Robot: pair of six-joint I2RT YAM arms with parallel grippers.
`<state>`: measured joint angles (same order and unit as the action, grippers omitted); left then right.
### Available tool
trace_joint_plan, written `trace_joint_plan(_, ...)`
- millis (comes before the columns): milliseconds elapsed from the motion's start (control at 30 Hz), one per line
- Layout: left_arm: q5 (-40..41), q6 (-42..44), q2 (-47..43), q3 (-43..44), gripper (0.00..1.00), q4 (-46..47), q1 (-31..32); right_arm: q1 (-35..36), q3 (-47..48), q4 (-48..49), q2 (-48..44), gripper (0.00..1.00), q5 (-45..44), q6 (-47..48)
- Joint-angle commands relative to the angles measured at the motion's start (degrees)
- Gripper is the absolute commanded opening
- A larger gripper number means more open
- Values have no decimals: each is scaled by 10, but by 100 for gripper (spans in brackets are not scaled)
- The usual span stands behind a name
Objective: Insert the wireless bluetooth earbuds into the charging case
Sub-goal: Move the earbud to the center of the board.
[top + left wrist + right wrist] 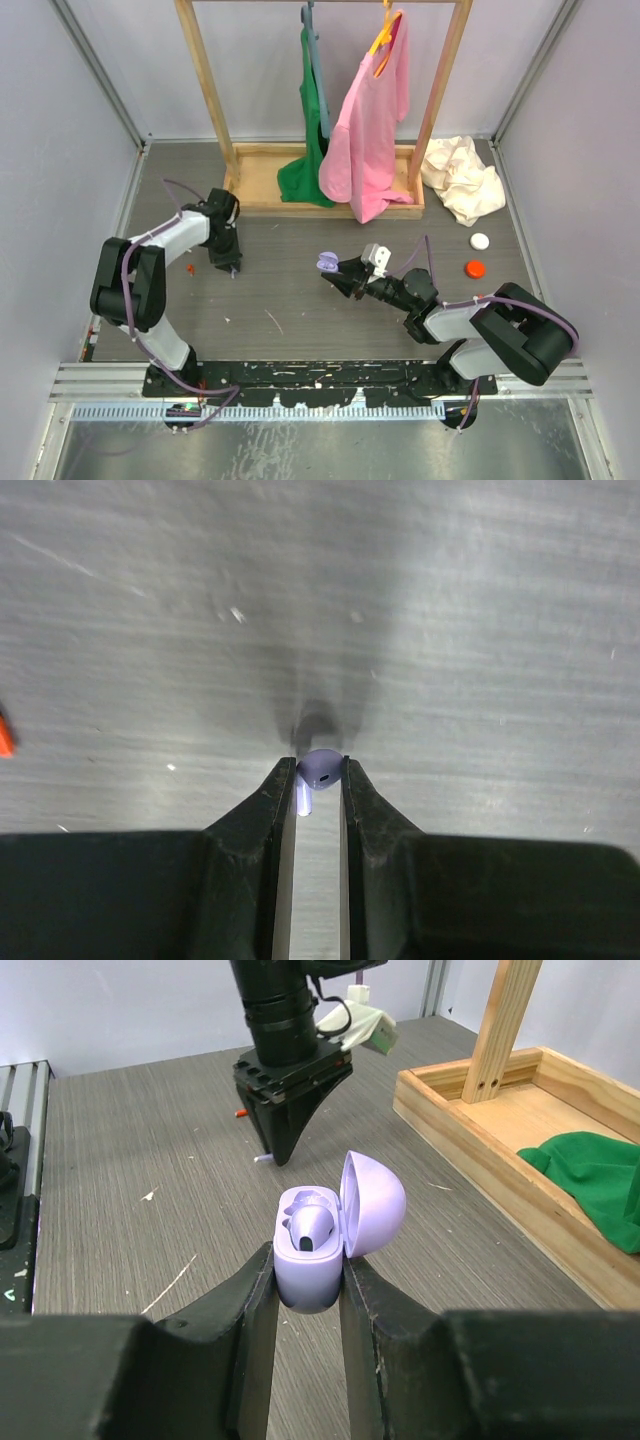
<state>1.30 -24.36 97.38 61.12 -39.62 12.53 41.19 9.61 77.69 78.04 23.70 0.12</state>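
Observation:
A lilac earbud (320, 771) is pinched between the tips of my left gripper (319, 770), which is shut on it just above the grey table, at the left of the top view (232, 268). My right gripper (308, 1272) is shut on the lilac charging case (309, 1259), held up near the table's middle (327, 264) with its lid open to the back. One earbud (308, 1228) sits in the case's near slot. In the right wrist view the left gripper (280, 1152) points down at the table beyond the case.
A wooden clothes rack base (265, 180) with a green cloth (306, 178) and a pink shirt (370, 130) stands at the back. A cream cloth (462, 178) lies back right. A white cap (480, 241), an orange cap (474, 268) and a small red bit (190, 268) lie on the table.

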Motion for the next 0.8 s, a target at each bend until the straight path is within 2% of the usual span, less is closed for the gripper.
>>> trace_joint_plan(0, 2, -36, -52, -40, 17, 10, 41, 3, 18, 27, -1, 13, 6, 5)
trace_joint_plan(167, 10, -73, -74, -80, 18, 14, 91, 3, 20, 26, 0, 13, 7, 6)
trace_joint_plan(300, 10, -100, -80, -97, 27, 15, 117, 3, 21, 24, 1, 13, 8, 5)
trace_joint_plan(533, -4, -119, -89, -111, 40, 14, 137, 3, 22, 20, 0, 13, 10, 4)
trace_joint_plan(767, -21, -128, -102, -114, 42, 9, 149, 3, 23, 18, 0, 13, 11, 5)
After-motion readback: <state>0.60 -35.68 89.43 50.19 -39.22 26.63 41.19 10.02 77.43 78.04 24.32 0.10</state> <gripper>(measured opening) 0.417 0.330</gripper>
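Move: The earbud, already pinched and hanging just clear of the board, is bound for a bare spot some 7 cm back and 5 cm to the left hand's right, about 2 cm down. A white scratch lies about 15 cm back and 13 cm right of this hand; a small orange bit sits level with it, 13 cm to its left. The open charging case is about 31 cm right, 8 cm back and 13 cm higher. From the right hand, that spot is roughly 26 cm left, 2 cm ahead and 15 cm down. The pinched earbud is carried low over the board by the left hand, back and to the right towards the scratch, sinking about 1 cm. After some 7 cm of fast travel the hand slows and its fingers open to let go, then ease another 2 cm or so the same way, still pointing down. The right hand keeps the case still. ##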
